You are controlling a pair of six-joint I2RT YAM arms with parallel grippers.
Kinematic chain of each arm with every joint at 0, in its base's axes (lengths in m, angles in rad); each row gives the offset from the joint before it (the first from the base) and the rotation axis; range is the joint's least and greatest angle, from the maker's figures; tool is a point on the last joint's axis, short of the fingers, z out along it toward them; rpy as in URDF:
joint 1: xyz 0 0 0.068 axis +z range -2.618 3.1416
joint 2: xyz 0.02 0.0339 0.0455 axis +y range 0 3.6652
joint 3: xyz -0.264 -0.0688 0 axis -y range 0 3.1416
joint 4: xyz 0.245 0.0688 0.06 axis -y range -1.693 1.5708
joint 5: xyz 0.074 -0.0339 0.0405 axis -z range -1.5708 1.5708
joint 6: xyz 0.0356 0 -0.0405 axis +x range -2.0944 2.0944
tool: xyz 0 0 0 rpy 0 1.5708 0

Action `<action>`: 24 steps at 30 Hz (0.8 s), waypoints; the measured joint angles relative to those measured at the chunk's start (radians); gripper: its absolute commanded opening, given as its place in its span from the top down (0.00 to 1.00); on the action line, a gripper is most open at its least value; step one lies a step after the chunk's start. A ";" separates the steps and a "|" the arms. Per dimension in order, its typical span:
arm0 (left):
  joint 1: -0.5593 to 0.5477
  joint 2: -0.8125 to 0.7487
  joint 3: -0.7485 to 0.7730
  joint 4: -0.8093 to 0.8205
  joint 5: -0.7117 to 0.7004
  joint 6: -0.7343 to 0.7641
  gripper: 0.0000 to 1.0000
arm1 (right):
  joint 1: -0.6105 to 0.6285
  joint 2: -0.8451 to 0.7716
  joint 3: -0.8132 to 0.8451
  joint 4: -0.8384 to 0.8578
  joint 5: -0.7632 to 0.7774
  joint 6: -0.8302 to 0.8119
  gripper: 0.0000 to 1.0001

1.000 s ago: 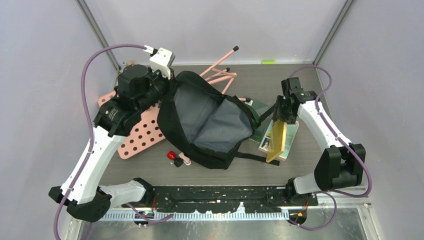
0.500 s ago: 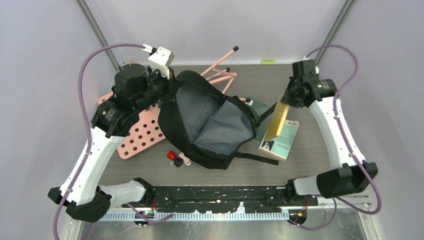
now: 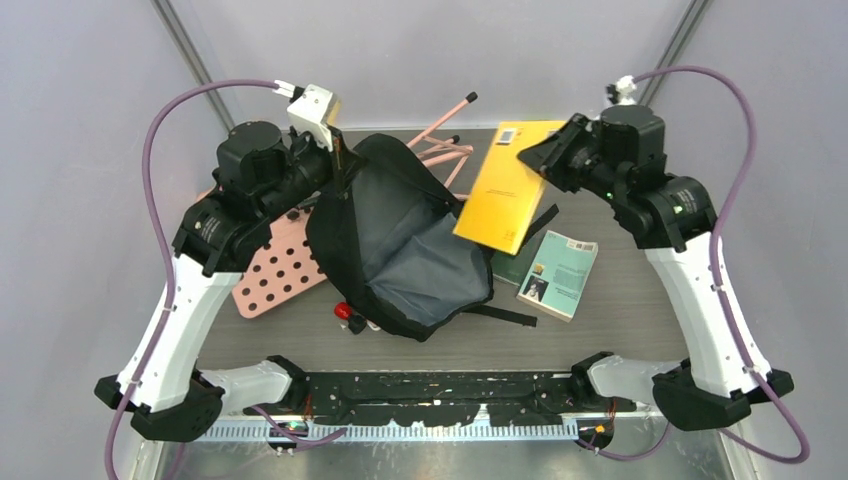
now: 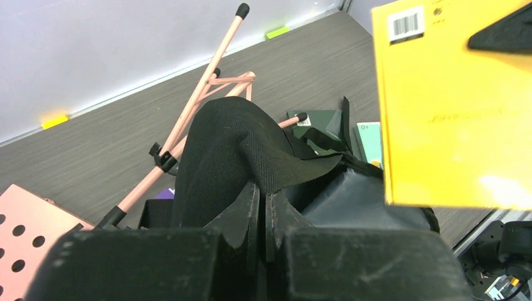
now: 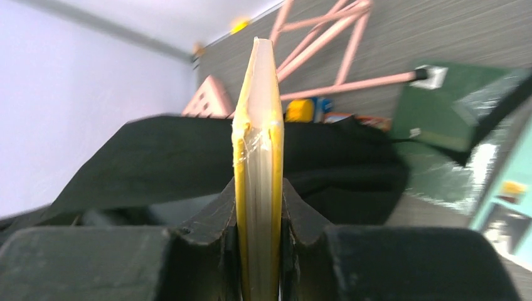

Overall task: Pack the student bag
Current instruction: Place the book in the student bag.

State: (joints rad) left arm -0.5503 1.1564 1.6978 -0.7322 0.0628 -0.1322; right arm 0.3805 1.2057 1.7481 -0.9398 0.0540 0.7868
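Note:
The student bag point(image 3: 400, 255) is a large black backpack lying open mid-table, its grey lining showing. My left gripper point(image 3: 338, 168) is shut on the bag's black rim fabric point(image 4: 251, 147) at the far left of the opening and holds it up. My right gripper point(image 3: 545, 155) is shut on a yellow book point(image 3: 505, 190), which hangs tilted in the air over the bag's right edge. In the right wrist view the yellow book point(image 5: 257, 125) stands edge-on between the fingers, with the bag point(image 5: 157, 166) below it. The same book point(image 4: 452, 106) fills the right side of the left wrist view.
A teal book point(image 3: 558, 275) lies flat to the right of the bag, over a dark green book point(image 3: 508, 266). A pink perforated board point(image 3: 280, 268) sits left of the bag, under my left arm. A pink folding stand point(image 3: 440, 140) lies behind it. A small red item point(image 3: 345, 312) rests at the bag's near edge.
My right arm has lifted the yellow book from on edge beside the teal book, up and back, and turned it flatter over the bag's right edge. The left gripper keeps its hold on the rim.

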 measured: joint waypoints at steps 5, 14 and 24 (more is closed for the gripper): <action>0.000 0.027 0.028 -0.011 -0.001 -0.015 1.00 | 0.156 0.044 -0.004 0.073 -0.068 0.078 0.99; 0.000 0.074 0.066 -0.026 -0.035 -0.022 1.00 | 0.369 0.061 -0.042 0.134 -0.092 0.141 1.00; 0.000 0.091 0.079 -0.036 -0.088 -0.021 1.00 | 0.472 0.013 -0.159 0.170 -0.093 0.159 0.99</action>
State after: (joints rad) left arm -0.5503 1.2472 1.7763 -0.7685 -0.0250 -0.1535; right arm 0.8528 1.2186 1.5887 -0.7700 -0.0395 0.9459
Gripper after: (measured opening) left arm 0.025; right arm 0.245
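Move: The open bag's mouth, the place for the yellow book in the right hand, lies about 18 cm left of that hand, some 7 cm back and roughly 20 below. On the table, some 36 cm down, the teal book is about 14 cm right and 6 back; the green folder is some 3 cm right, about level. From the left hand, still pinching the bag's rim, the mouth is 14 cm right, 5 back and 20 below. Right hand swings the held book about 15 cm left and 9 back, over the bag the left keeps pinched. ##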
